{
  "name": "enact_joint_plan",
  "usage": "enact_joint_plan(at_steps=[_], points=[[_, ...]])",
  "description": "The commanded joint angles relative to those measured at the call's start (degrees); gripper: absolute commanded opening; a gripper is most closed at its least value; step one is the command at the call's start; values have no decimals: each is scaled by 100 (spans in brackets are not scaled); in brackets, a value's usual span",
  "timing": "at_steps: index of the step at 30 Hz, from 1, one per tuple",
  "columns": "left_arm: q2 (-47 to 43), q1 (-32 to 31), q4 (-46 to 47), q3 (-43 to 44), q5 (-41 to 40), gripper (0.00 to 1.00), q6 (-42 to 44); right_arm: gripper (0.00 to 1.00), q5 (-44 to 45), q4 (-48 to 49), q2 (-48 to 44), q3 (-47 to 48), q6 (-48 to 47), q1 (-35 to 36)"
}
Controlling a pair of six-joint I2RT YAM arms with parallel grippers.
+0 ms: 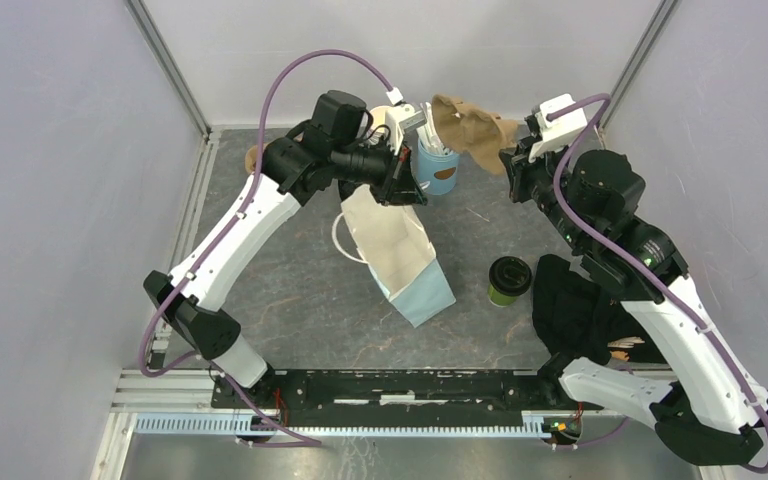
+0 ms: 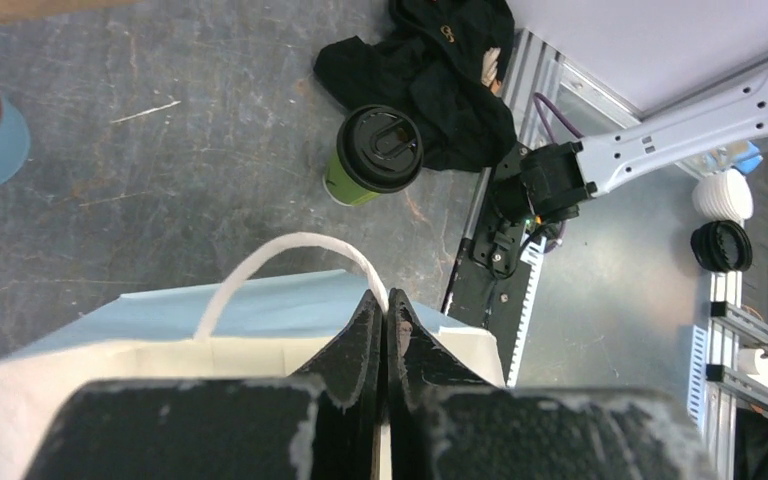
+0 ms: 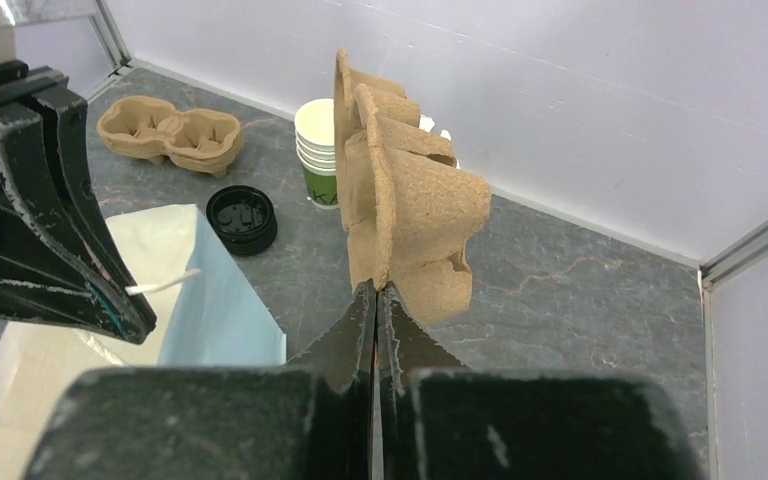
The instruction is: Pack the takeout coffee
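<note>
The takeout coffee (image 1: 509, 280), a green cup with a black lid, stands upright on the grey table right of a white and light-blue paper bag (image 1: 405, 265). The left wrist view shows the coffee (image 2: 375, 155) beyond the bag (image 2: 260, 325). My left gripper (image 1: 400, 188) is shut on the bag's white handle (image 2: 290, 245), its tips (image 2: 387, 300) pressed together. My right gripper (image 3: 375, 290) is shut on a brown pulp cup carrier (image 3: 405, 200), holding it on edge in the air at the back (image 1: 470, 130), well away from the coffee.
A blue holder (image 1: 438, 165) stands behind the bag. Black cloth (image 1: 580, 310) lies right of the coffee. The right wrist view shows a stack of lidless cups (image 3: 318, 150), loose black lids (image 3: 242, 215) and a second carrier (image 3: 170, 130) by the back wall.
</note>
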Motion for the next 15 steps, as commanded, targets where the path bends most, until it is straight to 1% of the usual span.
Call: enact_joint_plan(at_steps=[1, 4, 6, 8, 10, 11, 13, 15], points=[[152, -36, -342, 638, -385, 4, 334, 1, 126, 298, -129, 95, 23, 10], [284, -54, -376, 778, -557, 18, -53, 2, 135, 311, -140, 79, 23, 13], [269, -56, -352, 795, -747, 40, -293, 2, 148, 309, -140, 56, 10, 12], [176, -54, -261, 746, -929, 54, -613, 2, 171, 309, -146, 51, 4, 13], [25, -54, -111, 595, -1032, 65, -979, 2, 174, 309, -155, 42, -1, 16], [-56, -54, -48, 524, -1058, 69, -1137, 2, 172, 317, -169, 29, -1, 15], [-276, -54, -2, 410, -1056, 74, -1401, 3, 209, 352, -204, -38, -28, 12], [-483, -46, 49, 308, -1196, 77, -1726, 3, 260, 376, -233, -110, -54, 10]])
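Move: The bag's middle is some 20 cm below the left hand and about 4 cm to its left, roughly level with it; the fingers still pinch the handle. The lidded coffee cup stands some 19 cm to the left hand's right, about 3 cm back; the straw canister about 18 cm ahead and 5 cm right. From the right hand, still gripping the cup holder, the bag's middle lies roughly 18 cm left, 4 cm back and 31 cm below. The bag's handle is let go as the left fingers spread from shut to about three quarters open. The left hand itself barely travels, easing forward about 2 cm and rising about 1 cm over the bag's mouth, while the wrist turns some 10 degrees counter-clockwise. ##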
